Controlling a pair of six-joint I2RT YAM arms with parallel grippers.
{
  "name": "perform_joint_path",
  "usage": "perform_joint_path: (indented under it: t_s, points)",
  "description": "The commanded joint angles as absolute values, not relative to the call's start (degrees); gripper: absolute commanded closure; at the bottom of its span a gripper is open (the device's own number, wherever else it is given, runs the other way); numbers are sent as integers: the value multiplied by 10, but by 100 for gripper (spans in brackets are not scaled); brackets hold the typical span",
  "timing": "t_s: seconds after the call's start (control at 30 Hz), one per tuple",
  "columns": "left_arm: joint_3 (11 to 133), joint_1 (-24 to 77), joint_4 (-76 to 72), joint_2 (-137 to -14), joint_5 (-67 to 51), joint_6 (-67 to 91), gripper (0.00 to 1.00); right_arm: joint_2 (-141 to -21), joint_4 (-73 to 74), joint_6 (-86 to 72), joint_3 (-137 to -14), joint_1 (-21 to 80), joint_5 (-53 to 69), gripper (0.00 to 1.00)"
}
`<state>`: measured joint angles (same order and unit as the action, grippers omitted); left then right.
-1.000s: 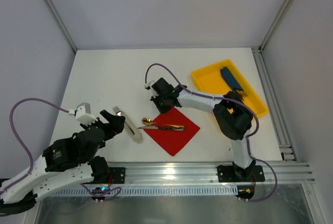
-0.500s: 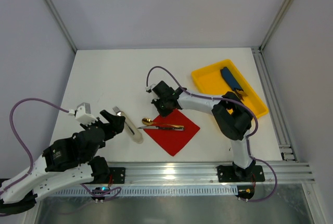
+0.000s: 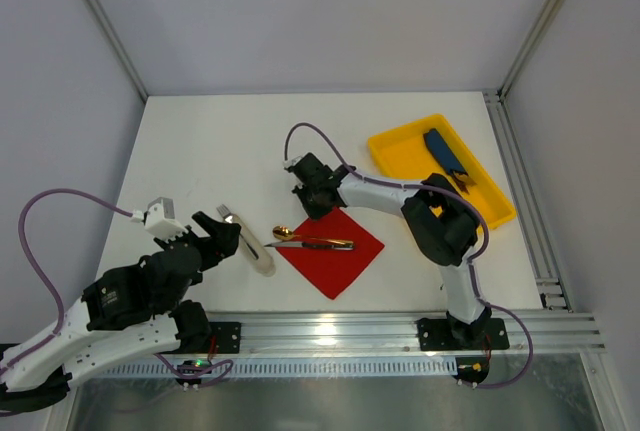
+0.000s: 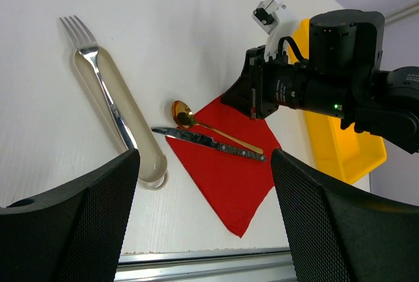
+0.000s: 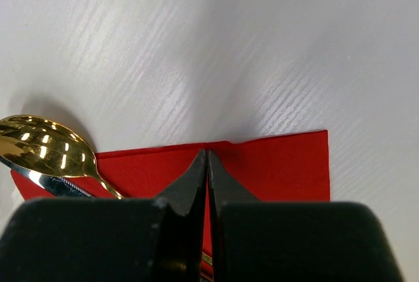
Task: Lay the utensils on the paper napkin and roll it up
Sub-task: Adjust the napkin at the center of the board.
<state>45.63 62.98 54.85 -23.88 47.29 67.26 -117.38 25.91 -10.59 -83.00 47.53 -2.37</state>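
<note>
The red paper napkin (image 3: 335, 256) lies as a diamond near the front edge. A gold spoon (image 3: 284, 233) and a dark-handled knife (image 3: 305, 245) lie across its left part, the spoon bowl off the paper. The fork (image 4: 98, 79) rests on a beige sleeve (image 3: 258, 251) left of the napkin (image 4: 229, 177). My right gripper (image 5: 207, 153) is shut, its tips pinching the napkin's (image 5: 275, 164) far edge, which puckers there. My left gripper (image 3: 222, 229) hovers open just left of the fork; nothing sits between its fingers (image 4: 78, 223).
A yellow tray (image 3: 400, 141) at the back right holds a flat dark-blue item (image 3: 445, 151). The right arm's purple cable (image 3: 310, 131) loops above the napkin. An aluminium rail (image 3: 330, 326) runs along the table's front edge.
The right wrist has shifted and turned slightly at the napkin's far corner. Napkin, spoon, knife, fork and the left arm have not moved.
</note>
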Motion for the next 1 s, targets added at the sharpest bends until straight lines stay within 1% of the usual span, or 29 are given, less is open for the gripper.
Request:
perform_joint_path:
  t_s: [0.0,0.57,0.8,0.97]
  points:
    - [464,630,541,-238,481,675,18,-1180,268,-123,-857,462,-47,96]
    - [464,630,546,-234,483,675,18,-1223,300,-137,-903,432,-76,96]
    - [464,629,548,-236,483,676,17,-1203,297,-118,-918,430,-84,96]
    - [464,630,553,-234,487,680,17,-1165,265,-88,-912,432,-53,96]
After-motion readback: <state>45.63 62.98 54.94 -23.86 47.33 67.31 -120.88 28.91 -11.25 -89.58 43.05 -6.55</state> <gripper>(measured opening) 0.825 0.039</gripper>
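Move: My right hand's closed fingertips are already on the red napkin, just inside its far left edge; the napkin's middle lies about 9 cm back and 3 cm to the right. The spoon's middle is some 6 cm straight back, the knife's 8 cm back and 2 cm left, and the long tray with the fork 7 cm back and 17 cm left. From my left hand the napkin's middle is roughly 22 cm right, 6 cm ahead and 22 cm below. With my right fingers shut and their tips pressing on the napkin near its far corner, I drag the cloth forward over the table about 5 cm, drifting some 2 cm to the right. I swing the wrist clockwise by under 10 degrees on the way, stay level, and ease up about half a centimetre at the very end, the tips now at the cloth's edge. ##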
